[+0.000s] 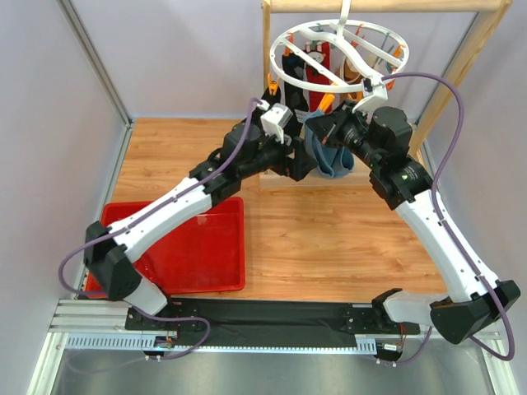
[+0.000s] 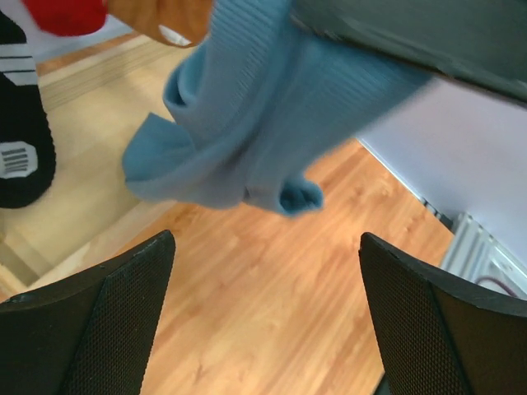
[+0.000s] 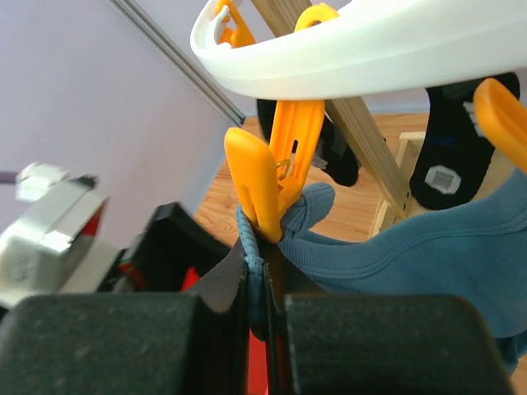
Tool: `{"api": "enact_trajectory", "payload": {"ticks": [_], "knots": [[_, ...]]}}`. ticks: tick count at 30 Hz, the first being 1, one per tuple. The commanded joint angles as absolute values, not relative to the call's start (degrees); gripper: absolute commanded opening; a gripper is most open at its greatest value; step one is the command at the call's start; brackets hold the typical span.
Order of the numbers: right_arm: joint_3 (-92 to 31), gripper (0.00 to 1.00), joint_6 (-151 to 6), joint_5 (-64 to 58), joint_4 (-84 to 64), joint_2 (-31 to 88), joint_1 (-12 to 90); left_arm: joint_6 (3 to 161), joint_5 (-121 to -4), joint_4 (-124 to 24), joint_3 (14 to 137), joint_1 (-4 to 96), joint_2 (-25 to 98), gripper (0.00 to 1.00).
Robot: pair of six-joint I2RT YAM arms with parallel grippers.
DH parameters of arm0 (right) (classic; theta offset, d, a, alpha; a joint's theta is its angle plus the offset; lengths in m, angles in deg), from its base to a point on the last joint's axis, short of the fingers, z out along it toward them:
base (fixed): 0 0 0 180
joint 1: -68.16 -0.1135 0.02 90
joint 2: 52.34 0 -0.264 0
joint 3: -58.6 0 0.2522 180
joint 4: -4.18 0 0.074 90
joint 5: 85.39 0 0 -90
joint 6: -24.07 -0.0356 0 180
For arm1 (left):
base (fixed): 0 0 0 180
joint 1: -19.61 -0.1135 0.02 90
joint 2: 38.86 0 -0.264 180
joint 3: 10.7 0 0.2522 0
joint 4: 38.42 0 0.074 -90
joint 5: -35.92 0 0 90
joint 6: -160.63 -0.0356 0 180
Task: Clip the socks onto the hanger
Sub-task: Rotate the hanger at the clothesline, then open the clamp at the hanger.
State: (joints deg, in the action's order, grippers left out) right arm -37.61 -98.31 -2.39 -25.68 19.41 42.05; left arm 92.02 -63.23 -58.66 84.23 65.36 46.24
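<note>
A blue sock (image 1: 331, 156) hangs below the white ring hanger (image 1: 290, 73). In the right wrist view an orange clip (image 3: 272, 173) on the hanger rim (image 3: 370, 58) bites the blue sock (image 3: 412, 247) at its cuff. My right gripper (image 3: 262, 263) is shut on that cuff just under the clip. My left gripper (image 2: 268, 239) stands wide open below the dangling blue sock (image 2: 247, 123), with only bare wood between its fingers (image 2: 107, 313). Seen from above, the left gripper (image 1: 306, 164) is just left of the sock and the right gripper (image 1: 323, 125) is at its top.
Black socks (image 3: 449, 156) and a red sock (image 1: 317, 70) hang from other clips on the ring. A black sock with white stripes (image 2: 20, 123) hangs at the left. The pale wooden rack frame (image 1: 461, 66) stands behind. A red tray (image 1: 206, 247) lies front left.
</note>
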Motion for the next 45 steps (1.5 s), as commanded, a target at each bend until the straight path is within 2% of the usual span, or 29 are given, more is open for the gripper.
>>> {"api": "enact_trajectory", "payload": {"ticks": [1, 6, 9, 10, 12, 13, 15, 18, 20, 25, 27, 29, 31, 32, 37, 42, 45], "knots": [[-41.02, 0.04, -99.68, -2.68, -25.75, 18.68, 41.44, 93.21, -60.94, -52.53, 90.85, 65.66, 52.51, 1.00], [-42.78, 0.13, -98.46, -2.50, -27.42, 18.06, 41.44, 94.71, -56.11, -50.68, 96.82, 65.57, 59.56, 0.97], [-44.10, 0.22, -96.09, -0.93, -29.52, 17.45, 41.44, 94.45, -56.10, -51.83, 101.05, 65.13, 63.96, 0.60], [-45.23, 0.25, -95.12, -0.23, -31.45, 17.27, 41.44, 94.88, -56.10, -51.83, 101.58, 64.70, 64.32, 0.42], [-46.91, 0.35, -93.10, 3.10, -36.44, 16.84, 41.53, 96.29, -57.77, -51.83, 101.59, 64.08, 64.67, 0.29], [-47.70, 0.39, -90.22, 4.51, -38.30, 16.66, 41.62, 96.64, -58.03, -51.57, 101.41, 63.82, 64.59, 0.14], [-50.25, 0.45, -86.52, 13.52, -43.39, 15.78, 42.14, 96.73, -58.04, -51.30, 101.06, 63.73, 64.15, 0.00], [-52.27, 0.51, -79.31, 19.62, -46.14, 14.11, 46.96, 97.00, -58.82, -51.83, 101.85, 63.46, 63.71, 0.00], [-52.19, 0.58, -74.91, 16.94, -45.27, 13.58, 54.51, 96.65, -59.27, -54.63, 102.20, 63.38, 63.36, 0.00], [-53.68, 0.57, -72.35, -0.81, -41.76, 17.79, 72.68, 96.21, -59.71, -57.44, 102.29, 62.76, 61.77, 0.00], [-52.90, 0.54, -73.57, -12.13, -37.47, 20.16, 77.19, 95.94, -60.23, -58.50, 102.73, 62.50, 61.16, 0.00], [-51.23, 0.56, -75.33, -25.01, -33.34, 22.53, 82.73, 95.15, -60.24, -59.65, 102.73, 62.15, 60.72, 0.00], [-48.43, 0.56, -77.53, -31.22, -25.86, 23.51, 85.46, 94.89, -60.93, -60.44, 102.64, 61.80, 60.19, 0.00], [-48.41, 0.58, -77.45, -35.07, -24.62, 24.12, 85.65, 95.15, -61.81, -60.62, 102.55, 61.53, 60.10, 0.00], [-47.80, 0.68, -72.09, -39.41, -21.98, 27.29, 85.48, 96.12, -64.36, -60.44, 102.29, 60.91, 59.84, 0.00], [-46.92, 0.68, -66.55, -41.97, -19.26, 27.73, 83.46, 96.73, -65.77, -60.35, 102.73, 60.65, 60.28, 0.00], [-49.10, 0.64, -66.11, -43.46, -19.33, 29.31, 82.75, 97.00, -66.21, -60.18, 102.82, 60.48, 60.19, 0.00]]}}
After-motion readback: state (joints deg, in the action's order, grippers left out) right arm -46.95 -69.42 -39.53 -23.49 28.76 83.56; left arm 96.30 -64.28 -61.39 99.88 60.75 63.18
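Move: The blue sock's cuff, still pinched by the right fingers, lies about 8 cm ahead of the open left gripper, 4 cm to its right and 2 cm lower. From the left hand, the orange clip over the cuff is some 11 cm ahead, 5 cm right and 3 cm up; a second orange clip is 12 cm ahead, 12 cm right and 3 cm up; a black sock hangs 13 cm ahead and 9 cm left, about level. Bring the left gripper about 8 cm forward, some 5 cm right and slightly down to the blue sock's cuff, shut it there and keep the pinch while easing back left a little. Meanwhile open the right fingers to free the cuff, then swing that hand clear, about 25 cm right, then forward along the hanger's right side, wrist turning clockwise and mostly back, fingers tipping up. ##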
